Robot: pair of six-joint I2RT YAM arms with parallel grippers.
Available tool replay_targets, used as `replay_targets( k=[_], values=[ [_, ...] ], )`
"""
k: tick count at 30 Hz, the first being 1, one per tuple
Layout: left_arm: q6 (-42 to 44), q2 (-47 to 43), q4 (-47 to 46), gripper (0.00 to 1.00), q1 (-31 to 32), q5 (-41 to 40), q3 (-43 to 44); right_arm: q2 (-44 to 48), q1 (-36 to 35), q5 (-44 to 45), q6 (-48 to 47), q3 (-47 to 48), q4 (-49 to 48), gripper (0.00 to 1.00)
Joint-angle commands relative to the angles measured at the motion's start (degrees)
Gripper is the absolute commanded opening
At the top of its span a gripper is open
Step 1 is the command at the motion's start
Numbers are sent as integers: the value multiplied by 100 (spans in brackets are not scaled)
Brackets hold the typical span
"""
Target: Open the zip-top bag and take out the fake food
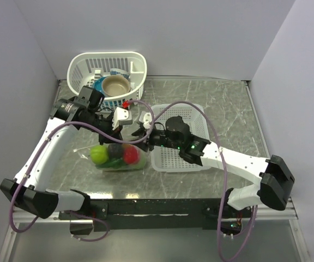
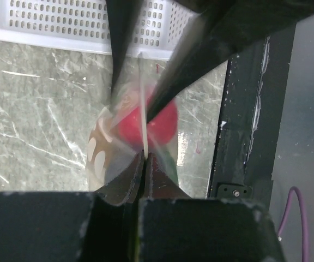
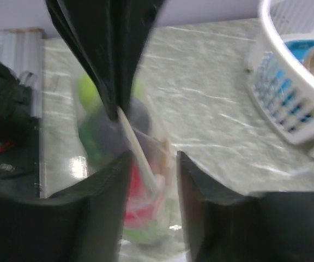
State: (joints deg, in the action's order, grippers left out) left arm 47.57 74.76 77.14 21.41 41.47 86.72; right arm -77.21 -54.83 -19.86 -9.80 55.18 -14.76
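The zip-top bag (image 1: 119,162), clear with white dots, stands on the table holding fake food: a lime-green piece (image 1: 98,154), a red one (image 1: 131,156) and a dark one between them. My left gripper (image 2: 144,158) is shut on the bag's zip strip (image 2: 142,109), pinching its top edge. From the other side my right gripper (image 3: 151,155) straddles the same strip (image 3: 138,147). Its jaws stand apart with a gap on both sides of the plastic. Red food (image 3: 135,207) shows blurred below it, through the bag. Both grippers meet above the bag (image 1: 128,134).
A white mesh tray (image 1: 170,161) lies right of the bag, under my right arm. A white basket (image 1: 86,68) with a bowl (image 1: 116,84) stands at the back. The table's black front edge (image 2: 244,109) runs close to the bag.
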Motion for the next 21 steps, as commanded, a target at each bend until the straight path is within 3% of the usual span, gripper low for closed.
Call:
replay_targets(
  k=[1, 3, 5, 6, 7, 8, 12, 18, 21],
  values=[
    [147, -6, 152, 1, -5, 387, 284, -399, 16, -755, 180, 669, 78, 26],
    [112, -5, 38, 5, -5, 405, 284, -479, 34, -905, 259, 775, 114, 16],
    [-124, -14, -207, 51, -5, 310, 144, -479, 42, -837, 295, 749, 44, 5],
    [-265, -32, -574, 94, -14, 39, 74, -462, 77, -688, 321, 740, 26, 0],
    [-579, -101, -760, 99, -57, -173, -66, -383, 121, -573, 356, 714, 0, 0],
    [-678, -154, -928, 99, -188, -227, -146, -322, 339, -354, 435, 583, -52, 0],
    [-294, -296, -1062, 99, -1881, 360, -191, 47, 858, -36, 638, 187, -88, 0],
    [1409, 187, 132, 99, -3841, 1608, -208, 601, 947, 430, 611, -587, -440, 0],
    [1683, 548, 152, 99, -4267, 2127, -444, 715, 956, 369, 664, -684, -413, 0]
  ],
)
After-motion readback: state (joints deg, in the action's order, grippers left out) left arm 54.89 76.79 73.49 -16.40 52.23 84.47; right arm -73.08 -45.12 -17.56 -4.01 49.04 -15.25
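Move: The rim of the zip-top bag, pinched in the shut left fingers, runs right to the half-open right fingers. The spot they will close on is about 2 cm left of the right hand, level with it in depth and height, and some 8 cm straight right of the left hand. From the right hand, the fake food hangs about 10 cm left, 2 back and 12 below; the white tray is some 18 cm right, 10 ahead, 22 down; the laundry basket is roughly 30 cm ahead, 18 left, 14 down. The zip-top bag's rim is passed across: the right fingers reach a couple of centimetres left and pinch it shut, while the left fingers spring wide and let go. The left hand then sweeps left and forward, about 16 cm clear of the bag, turning some 30 degrees counter-clockwise. The right hand draws the rim right and forward, sinking slightly and turning clockwise. ##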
